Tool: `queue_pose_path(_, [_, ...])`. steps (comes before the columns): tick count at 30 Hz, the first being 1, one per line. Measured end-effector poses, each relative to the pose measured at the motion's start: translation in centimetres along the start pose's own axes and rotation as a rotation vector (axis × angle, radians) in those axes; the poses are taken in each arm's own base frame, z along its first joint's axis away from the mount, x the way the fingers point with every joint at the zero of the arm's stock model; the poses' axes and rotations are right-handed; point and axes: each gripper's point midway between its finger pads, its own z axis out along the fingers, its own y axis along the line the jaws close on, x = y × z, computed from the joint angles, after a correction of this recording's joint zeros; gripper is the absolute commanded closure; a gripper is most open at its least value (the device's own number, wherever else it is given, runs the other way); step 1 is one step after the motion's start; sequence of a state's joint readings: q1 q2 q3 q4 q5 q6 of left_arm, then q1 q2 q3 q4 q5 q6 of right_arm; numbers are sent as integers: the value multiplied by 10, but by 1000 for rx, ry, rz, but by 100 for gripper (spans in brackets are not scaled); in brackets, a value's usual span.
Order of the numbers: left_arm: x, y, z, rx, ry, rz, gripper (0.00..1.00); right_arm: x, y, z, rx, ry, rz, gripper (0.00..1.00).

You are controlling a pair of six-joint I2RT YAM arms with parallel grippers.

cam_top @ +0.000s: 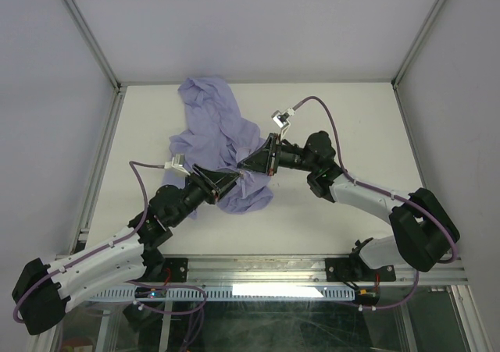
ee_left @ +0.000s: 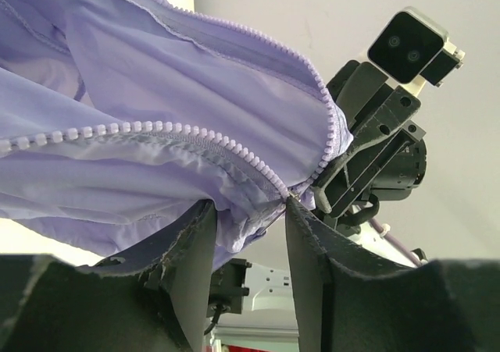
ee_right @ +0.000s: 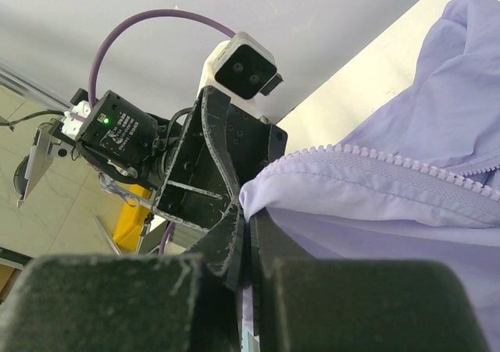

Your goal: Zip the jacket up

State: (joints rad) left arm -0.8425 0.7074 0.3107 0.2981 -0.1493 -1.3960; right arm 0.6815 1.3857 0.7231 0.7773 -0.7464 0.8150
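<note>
The lavender jacket lies crumpled on the white table, its lower part lifted between my two grippers. My right gripper is shut on a fold of the jacket's edge beside the end of a zip row, with fabric pinched at the fingertips. My left gripper faces it from the left. Its jaws stand apart, with the jacket's bottom edge and the end of a zip row hanging between the fingertips. The two zip rows are separate. The right gripper also shows in the left wrist view.
The white table is walled by pale panels with metal frame posts at the back corners. A metal rail with the arm bases runs along the near edge. Purple cables loop from both wrists.
</note>
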Motion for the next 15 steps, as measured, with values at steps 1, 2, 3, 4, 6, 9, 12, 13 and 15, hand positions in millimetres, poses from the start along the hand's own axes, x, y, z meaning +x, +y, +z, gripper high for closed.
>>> queue_pose_path(1, [0, 0, 0, 2, 0, -1, 67, 0, 0, 0, -1, 0, 1, 100])
queue_pose_path(2, [0, 0, 0, 8, -1, -2, 72, 0, 1, 0, -2, -1, 2, 100])
queue_pose_path(3, [0, 0, 0, 14, -2, -2, 77, -1, 1, 0, -3, -2, 2, 100])
queue_pose_path(4, [0, -1, 0, 19, -2, -5, 82, -1, 1, 0, -4, -3, 3, 100])
queue_pose_path(6, [0, -3, 0, 28, -2, -4, 90, -1, 1, 0, -5, -4, 2, 100])
queue_pose_path(9, [0, -8, 0, 49, -3, -1, 100, -1, 2, 0, -7, -5, 2, 100])
queue_pose_path(12, [-1, -11, -2, 61, -2, 8, 100, -2, 2, 0, -7, -7, 2, 100])
queue_pose_path(13, [0, -12, -3, 66, 0, 12, 100, -2, 2, 0, -7, -7, 2, 100])
queue_pose_path(15, [1, -13, -4, 72, 10, 22, 100, -2, 2, 1, -7, -7, 1, 100])
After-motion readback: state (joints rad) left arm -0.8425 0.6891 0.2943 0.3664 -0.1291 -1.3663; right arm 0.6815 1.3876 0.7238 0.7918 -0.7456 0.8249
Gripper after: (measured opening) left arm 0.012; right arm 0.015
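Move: The hem end of the near zipper row is almost between the open left fingers, about 1 cm ahead, 1 cm right and 1 cm above their hand point. The metal slider is next to it, roughly 2 cm ahead, 1 cm right and 2 cm up. From the right hand, which pinches the hem corner of the other zipper row, that near end is some 2 cm back, level sideways and about 3 cm below. Shut the left gripper from a little under half open to fully closed, pinching the cloth at the hem end of the near zipper row just beside the slider. As the fingers close, ease them up a little over 1 cm, tipping them up about 5 degrees. Keep the right gripper shut and practically still on its hem corner. ##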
